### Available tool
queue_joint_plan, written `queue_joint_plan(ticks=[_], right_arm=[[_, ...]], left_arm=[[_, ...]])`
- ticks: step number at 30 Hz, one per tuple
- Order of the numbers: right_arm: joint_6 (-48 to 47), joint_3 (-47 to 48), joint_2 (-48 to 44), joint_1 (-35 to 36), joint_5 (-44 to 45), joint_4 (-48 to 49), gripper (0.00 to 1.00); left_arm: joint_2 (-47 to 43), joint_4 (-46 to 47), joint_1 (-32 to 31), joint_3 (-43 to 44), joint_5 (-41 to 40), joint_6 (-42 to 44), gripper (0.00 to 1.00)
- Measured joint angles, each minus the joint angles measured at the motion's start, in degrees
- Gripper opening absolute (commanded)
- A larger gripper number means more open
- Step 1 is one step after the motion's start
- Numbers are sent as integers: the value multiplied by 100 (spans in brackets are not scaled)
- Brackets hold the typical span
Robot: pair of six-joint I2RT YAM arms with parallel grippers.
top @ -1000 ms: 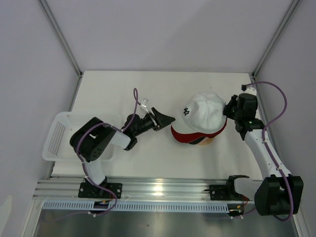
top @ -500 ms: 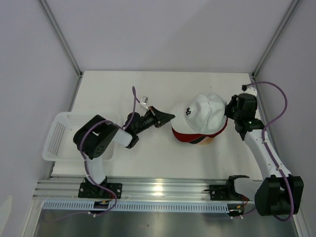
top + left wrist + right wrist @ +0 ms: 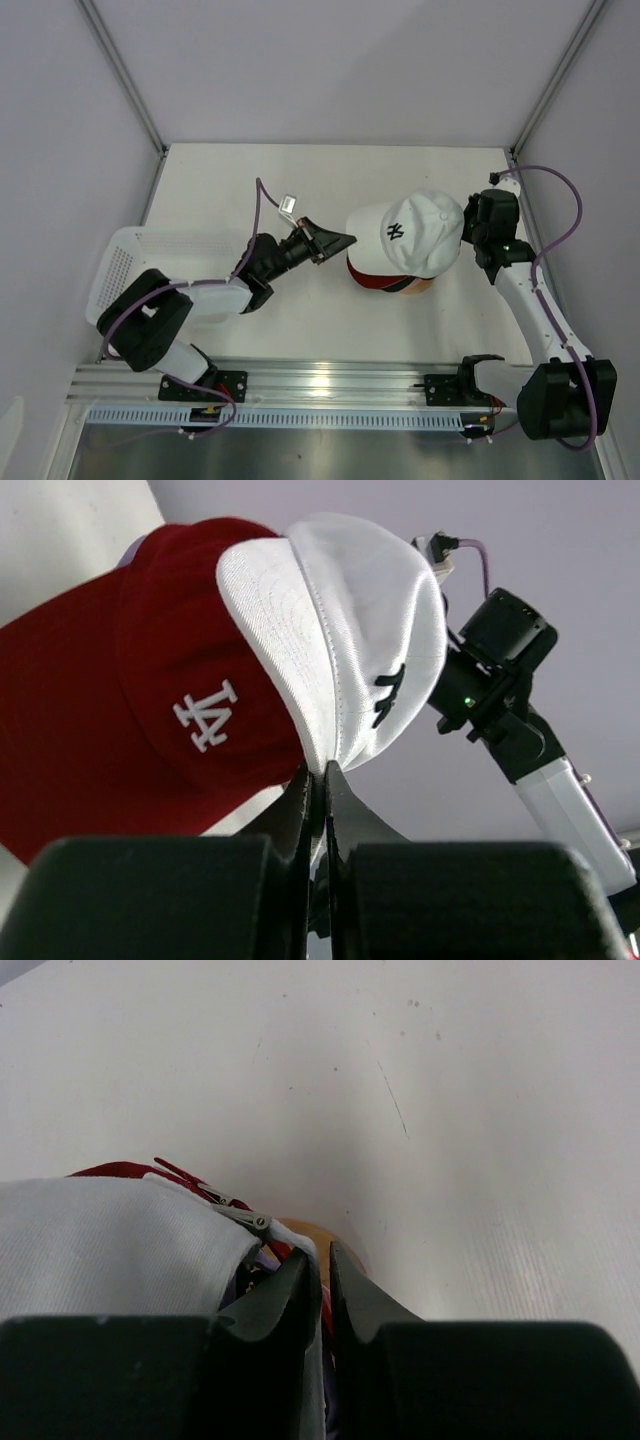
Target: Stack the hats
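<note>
A white hat [image 3: 418,230] with a dark emblem lies tilted on top of a pile of hats, over a red hat [image 3: 372,277]. My left gripper [image 3: 348,240] is shut on the edge of the white hat's brim. In the left wrist view its jaws [image 3: 328,772] pinch the white brim [image 3: 330,630], with the red hat [image 3: 130,710] and its white emblem behind. My right gripper [image 3: 463,228] is shut on the back of the white hat. In the right wrist view its tips [image 3: 326,1256] clamp the white fabric [image 3: 110,1250] by the strap buckle.
A white mesh basket [image 3: 125,265] sits at the left edge, partly under my left arm. A tan wooden stand [image 3: 424,290] shows beneath the pile, and its rim [image 3: 337,1237] appears in the right wrist view. Metal frame posts stand at the back corners.
My left gripper has moved up and its jaws have shut on the white hat's brim. The white hat has turned and shifted on the pile. My right gripper has kept its hold.
</note>
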Motion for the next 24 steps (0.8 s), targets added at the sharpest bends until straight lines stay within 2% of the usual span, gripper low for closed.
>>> queue_joint_plan(ticks=[4,9,19,24], right_arm=[[2,28,-17,13,-7,-55,16],[4,146,107,24,-90,-92,15],[4,264,330,26,-105,-48,14],[4,264,411,9,-31,55,14]], left_arm=[[-393,-535,-238,-212,-455,37,1],[-444,-608,-323,-470,-920,-15,1],[861,433,-334,-494,-1213,-494,1],[1150,518,-330,-339,-1298,-540,1]])
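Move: The white cap is already held at both ends, by its brim in the left fingers and by the rim in the right. Its middle is some 13 cm right of the left hand, 2 cm ahead and about level. The red cap it goes onto lies about 12 cm right, 3 cm ahead and 8 cm below, with the wooden base roughly 16 cm right, 3 cm ahead and 25 cm below. From the right hand, the red cap is about 12 cm left, 4 cm back and 5 cm below. The white cap's brim is brought down towards the red cap by the left hand, which sinks about 8 cm, easing back 1 cm first and finishing 2 cm forward of its start. Its shut fingers keep the brim pinched while the wrist tips them down and turns slightly counter-clockwise, some 15 degrees in all. The right hand keeps its hold on the rim and drifts forward about 1.5 cm. ##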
